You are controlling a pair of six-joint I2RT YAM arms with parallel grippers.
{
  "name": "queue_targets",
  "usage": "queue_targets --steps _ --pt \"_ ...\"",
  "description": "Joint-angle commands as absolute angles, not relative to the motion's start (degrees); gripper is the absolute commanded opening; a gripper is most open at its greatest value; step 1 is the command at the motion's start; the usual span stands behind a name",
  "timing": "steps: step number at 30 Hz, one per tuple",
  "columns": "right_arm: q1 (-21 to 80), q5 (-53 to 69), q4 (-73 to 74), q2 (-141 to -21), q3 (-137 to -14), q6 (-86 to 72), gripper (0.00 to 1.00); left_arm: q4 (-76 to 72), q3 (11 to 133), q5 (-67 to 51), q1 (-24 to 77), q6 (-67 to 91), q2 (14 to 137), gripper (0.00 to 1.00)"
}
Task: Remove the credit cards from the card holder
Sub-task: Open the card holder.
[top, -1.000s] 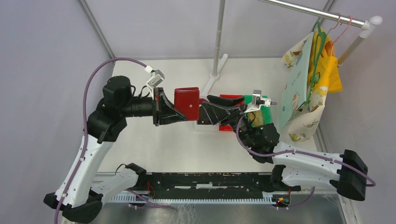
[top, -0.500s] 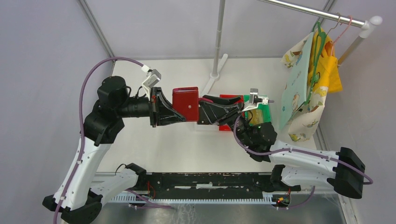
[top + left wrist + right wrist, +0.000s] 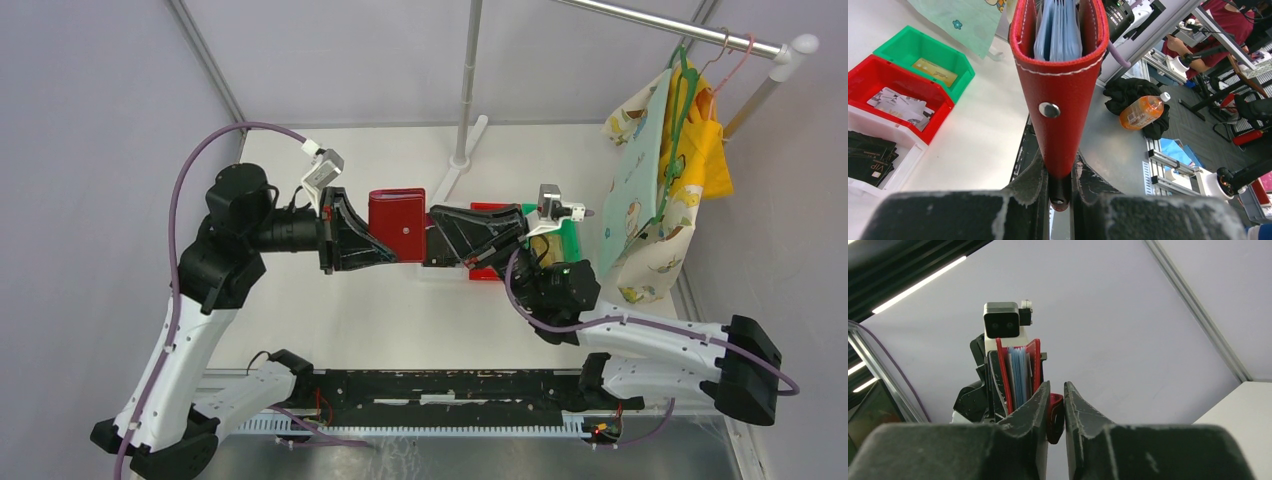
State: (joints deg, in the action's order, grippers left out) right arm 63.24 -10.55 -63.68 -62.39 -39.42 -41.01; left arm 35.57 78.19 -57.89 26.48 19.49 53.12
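The card holder (image 3: pixel 398 224), a red folded wallet, hangs in the air over the middle of the table. My left gripper (image 3: pixel 392 250) is shut on its folded spine (image 3: pixel 1060 100), with the snap stud facing the left wrist camera. Grey-blue pockets (image 3: pixel 1058 30) show at its open top. My right gripper (image 3: pixel 432 236) meets it from the right, its jaws closed on the red snap tab (image 3: pixel 1054 412). In the right wrist view the card holder (image 3: pixel 1018 371) stands upright just behind the fingers. Loose credit cards lie in the bins: dark ones (image 3: pixel 868 157), silvery ones (image 3: pixel 895 104) and a golden one (image 3: pixel 934 72).
White (image 3: pixel 903 150), red (image 3: pixel 868 80) and green (image 3: pixel 908 47) bins sit side by side on the table, mostly under the right arm in the top view. A rack pole (image 3: pixel 465 90) stands at the back. Cloth bags (image 3: pixel 655 190) hang at the right.
My right gripper has closed its jaws onto the snap tab and its wrist has turned slightly. The left gripper has kept its hold on the card holder, shifting a little left.
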Motion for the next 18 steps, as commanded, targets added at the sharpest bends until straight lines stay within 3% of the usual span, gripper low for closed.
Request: queue_targets --steps 1,6,7,8,9,12,15,18 --pt "62.8 -12.7 -64.4 -59.3 -40.1 -40.0 0.16 31.6 79.4 -60.9 26.8 21.6 51.8 0.02" --pt "62.8 -12.1 -58.5 -57.4 -41.3 -36.6 0.00 31.6 78.4 -59.8 26.7 20.1 51.2 0.14" --pt "62.8 -12.1 -57.0 -57.0 -41.7 -35.6 0.00 31.6 78.3 -59.4 26.8 20.0 51.1 0.20" --pt "62.8 -11.7 -55.9 -56.4 -41.9 -35.1 0.00 31.7 78.2 -58.9 26.7 19.7 51.1 0.34" --pt "62.8 -11.5 -54.4 -56.1 -42.4 -34.3 0.00 32.2 78.1 -58.5 26.7 18.8 51.0 0.43" --pt "62.8 -10.9 -46.8 -55.3 -45.4 -32.3 0.00 32.6 77.5 -56.8 26.7 18.1 50.7 0.53" --pt "62.8 -9.0 -41.4 -55.6 -48.7 -30.6 0.00 32.7 76.3 -55.4 26.7 17.4 50.3 0.81" --pt "62.8 -6.0 -32.4 -56.5 -54.4 -26.9 0.00 33.9 74.7 -52.0 26.7 14.2 49.5 0.87"
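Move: The card holder stands in the left fingertips, its middle about 4 cm ahead of and 3 cm above the left hand. Its narrow flap tip already lies between the closing right fingertips, at 0 cm ahead and 1 cm to the left. From the right hand, the holder's body is about 6 cm left and 2 cm back. Far below, some 42 cm down, are the white box, 15 cm ahead and 3 cm right, and the red box, 15 cm ahead and 13 cm right. The holder's flap tip is pinched as the right fingers close the rest of the way, that hand tugging a little over 1 cm to the right and slightly up, then easing back while its left side rolls down some 10 degrees. Partway through, the left hand, nearly still, opens wide and lets go of the holder. ##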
